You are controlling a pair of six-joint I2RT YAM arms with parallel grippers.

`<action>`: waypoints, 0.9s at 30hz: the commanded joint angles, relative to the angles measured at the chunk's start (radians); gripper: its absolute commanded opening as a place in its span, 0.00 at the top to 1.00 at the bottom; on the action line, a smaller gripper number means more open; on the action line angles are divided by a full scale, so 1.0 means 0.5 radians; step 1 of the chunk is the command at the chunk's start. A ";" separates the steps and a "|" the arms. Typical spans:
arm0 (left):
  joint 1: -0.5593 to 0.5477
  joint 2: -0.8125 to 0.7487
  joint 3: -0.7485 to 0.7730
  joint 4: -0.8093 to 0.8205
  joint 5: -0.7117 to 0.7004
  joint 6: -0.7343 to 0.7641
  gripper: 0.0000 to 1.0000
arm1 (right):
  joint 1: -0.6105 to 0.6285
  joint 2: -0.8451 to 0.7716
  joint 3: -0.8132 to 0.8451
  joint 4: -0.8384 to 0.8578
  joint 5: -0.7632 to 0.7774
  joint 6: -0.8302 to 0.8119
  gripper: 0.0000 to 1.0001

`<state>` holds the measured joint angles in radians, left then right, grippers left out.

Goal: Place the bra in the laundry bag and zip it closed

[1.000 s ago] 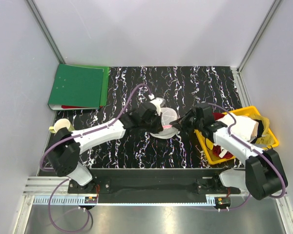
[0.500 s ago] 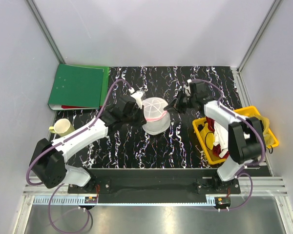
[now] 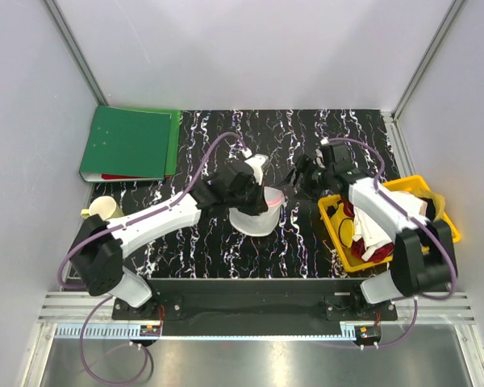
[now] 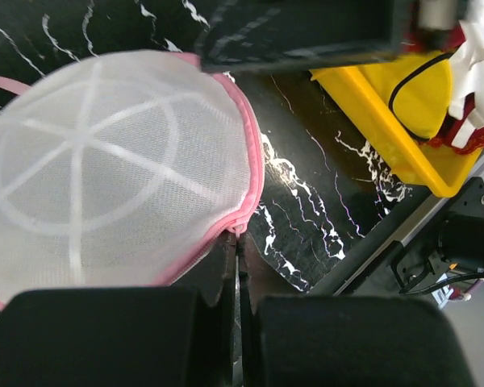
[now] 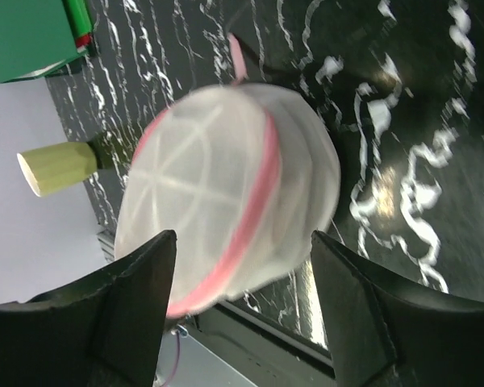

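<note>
The laundry bag (image 3: 256,213) is a white mesh drum with pink rims, resting on the black marbled table between the arms. In the left wrist view its round spoked end (image 4: 105,161) fills the left side. My left gripper (image 4: 238,243) (image 3: 252,192) is shut on the small zipper pull (image 4: 239,230) at the pink rim. My right gripper (image 3: 301,176) stands open just right of the bag, apart from it. Its wrist view shows the bag (image 5: 226,193) blurred beyond the spread fingers (image 5: 137,298). The bra is visible in the basket.
A yellow basket (image 3: 339,242) (image 4: 387,137) holding white and red clothes stands at the right, close to the right arm. A green binder (image 3: 129,143) lies at the back left and a pale cup (image 3: 103,208) (image 5: 56,168) near the left edge.
My right gripper has opened and let go of the bag. The left arm has stayed about where it was, still gripping the zipper pull.
</note>
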<state>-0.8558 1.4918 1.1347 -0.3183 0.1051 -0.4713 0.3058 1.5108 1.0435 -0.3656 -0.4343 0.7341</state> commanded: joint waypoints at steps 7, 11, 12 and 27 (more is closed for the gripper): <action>-0.132 0.121 0.148 0.127 -0.026 -0.045 1.00 | 0.167 -0.598 -0.476 0.252 0.105 0.547 0.29; -0.169 0.127 0.154 0.127 -0.026 -0.054 1.00 | 0.259 -0.537 -0.532 0.406 0.129 0.743 0.39; -0.175 0.127 0.151 0.127 -0.029 -0.054 1.00 | 0.275 -0.518 -0.535 0.421 0.132 0.798 0.44; 0.147 -0.329 -0.352 0.066 -0.106 -0.045 1.00 | 0.088 -0.285 -0.406 0.431 0.114 0.367 1.00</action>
<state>-0.8642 1.4429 1.0290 -0.2619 0.0807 -0.4980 0.3954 1.3247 0.7784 -0.1715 -0.3843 1.0710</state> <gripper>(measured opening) 0.009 0.018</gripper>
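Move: The stretch of pink zip to grab lies about 6 cm back and 4 cm left of the open right gripper, roughly at fingertip height. The laundry bag's middle is some 8 cm back, 11 cm left and 5 cm below that gripper; the yellow basket sits about 9 cm back, 26 cm right and 7 cm lower. From the left gripper, already pinching the pink edge, that zip stretch is about 3 cm right and 2 cm ahead. Draw the open right gripper back about 6 cm to the bag, then bring it left some 3 cm, turning it slightly clockwise, and shut its fingers on the pink zip; once shut, ease forward 1 to 2 cm. Keep the left pinch on the pink edge throughout, shifting it right, back and slightly down, then about 4 cm left, away from the right fingers. ##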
